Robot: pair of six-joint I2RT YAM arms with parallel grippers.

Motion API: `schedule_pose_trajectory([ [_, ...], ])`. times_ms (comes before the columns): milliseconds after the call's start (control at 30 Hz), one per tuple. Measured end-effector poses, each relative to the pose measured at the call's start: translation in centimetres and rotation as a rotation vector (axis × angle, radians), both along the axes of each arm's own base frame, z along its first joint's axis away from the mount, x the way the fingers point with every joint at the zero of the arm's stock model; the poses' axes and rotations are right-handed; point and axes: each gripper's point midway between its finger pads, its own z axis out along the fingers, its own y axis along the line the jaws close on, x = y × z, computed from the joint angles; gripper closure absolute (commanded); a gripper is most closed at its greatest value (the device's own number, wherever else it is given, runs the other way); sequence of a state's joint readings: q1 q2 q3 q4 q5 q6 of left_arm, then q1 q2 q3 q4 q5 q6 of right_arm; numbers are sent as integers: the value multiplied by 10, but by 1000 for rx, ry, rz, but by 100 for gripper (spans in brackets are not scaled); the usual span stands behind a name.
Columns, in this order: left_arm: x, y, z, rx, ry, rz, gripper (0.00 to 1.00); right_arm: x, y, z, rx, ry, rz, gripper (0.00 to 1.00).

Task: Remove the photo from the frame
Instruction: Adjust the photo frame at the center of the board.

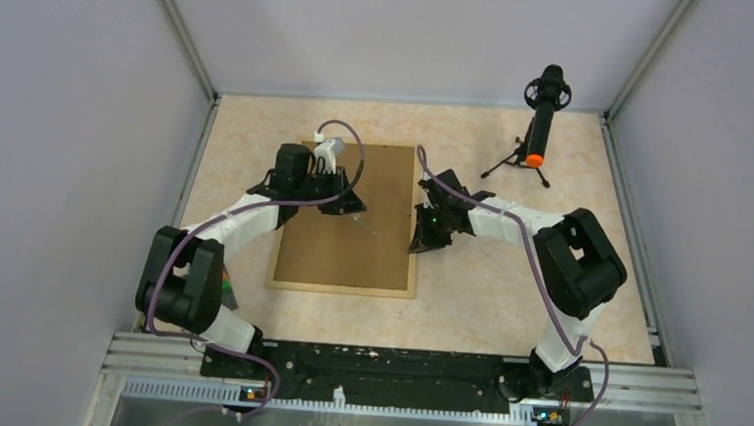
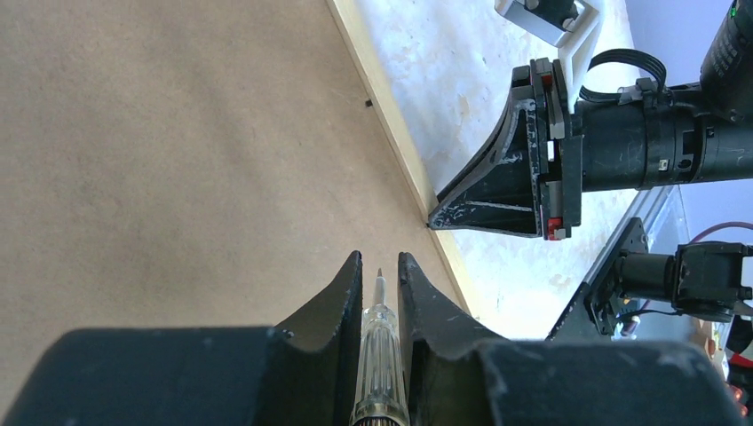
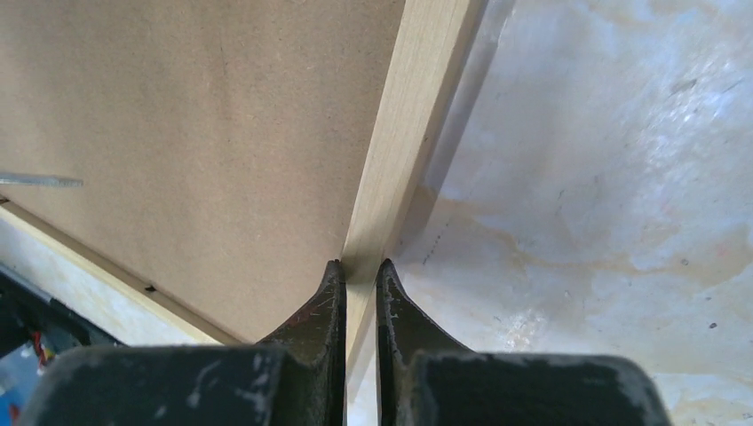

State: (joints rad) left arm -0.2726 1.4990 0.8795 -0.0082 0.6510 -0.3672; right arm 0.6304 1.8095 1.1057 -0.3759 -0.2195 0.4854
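Observation:
The frame (image 1: 351, 246) lies face down in the middle of the table, its brown fibreboard back (image 2: 178, 160) up and its light-wood rim (image 3: 417, 115) around it. The photo is hidden under that board. My left gripper (image 2: 380, 257) is over the board's upper part, shut on a clear-handled screwdriver (image 2: 382, 346) whose tip points toward the right rim. My right gripper (image 3: 360, 264) is shut on the frame's right rim, one finger on the board side and one on the table side. The left wrist view also shows the right gripper (image 2: 435, 222) at the rim.
A black microphone with an orange band (image 1: 543, 114) stands on a small tripod at the back right. Grey walls enclose the table on three sides. An aluminium rail (image 1: 402, 370) carrying both arm bases runs along the near edge.

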Motion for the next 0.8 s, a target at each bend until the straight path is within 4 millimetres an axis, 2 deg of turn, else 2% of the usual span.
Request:
schedule_pose_trajectory([
  [200, -2, -1, -8, -6, 25, -15, 100, -12, -5, 0, 41, 29, 35, 99],
  [233, -3, -2, -9, -10, 29, -21, 100, -13, -5, 0, 42, 28, 40, 94],
  [300, -5, -4, -10, -23, 35, -36, 100, -16, -5, 0, 43, 28, 48, 77],
  [467, -9, -12, -13, -84, 43, -80, 100, -29, -4, 0, 48, 34, 94, 75],
  [633, -5, -20, -16, -145, 61, -89, 100, -49, -6, 6, 84, 65, 141, 55],
  [767, 1, -26, -20, -198, 89, -85, 100, -59, -7, 22, 159, 68, 172, 45],
  [800, 2, -28, -19, -211, 92, -87, 100, -58, -9, 29, 178, 51, 177, 40],
])
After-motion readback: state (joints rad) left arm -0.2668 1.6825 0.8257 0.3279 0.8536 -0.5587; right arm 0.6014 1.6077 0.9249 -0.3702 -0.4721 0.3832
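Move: The right hand's nearly shut fingertips are already on the photo frame's right rail, with the rail directly at the hand point. The frame's near right corner is about 12 cm straight back from that hand, and the middle of its brown backing about 7 cm ahead and 15 cm to the left. From the left hand, holding a screwdriver over the backing, the gripped stretch of rail lies about 11 cm right, 5 cm back and 10 cm down. With its fingertips pinching the right rail, the right hand keeps dragging the frame back towards the bases, then opens to about half and goes on backward along the rail, lifting clear at the end: about 6 cm back, 3 cm up, turning slightly counter-clockwise. The left hand keeps its grip on the screwdriver, moving about 3 cm right and 2 cm down while tilting. ##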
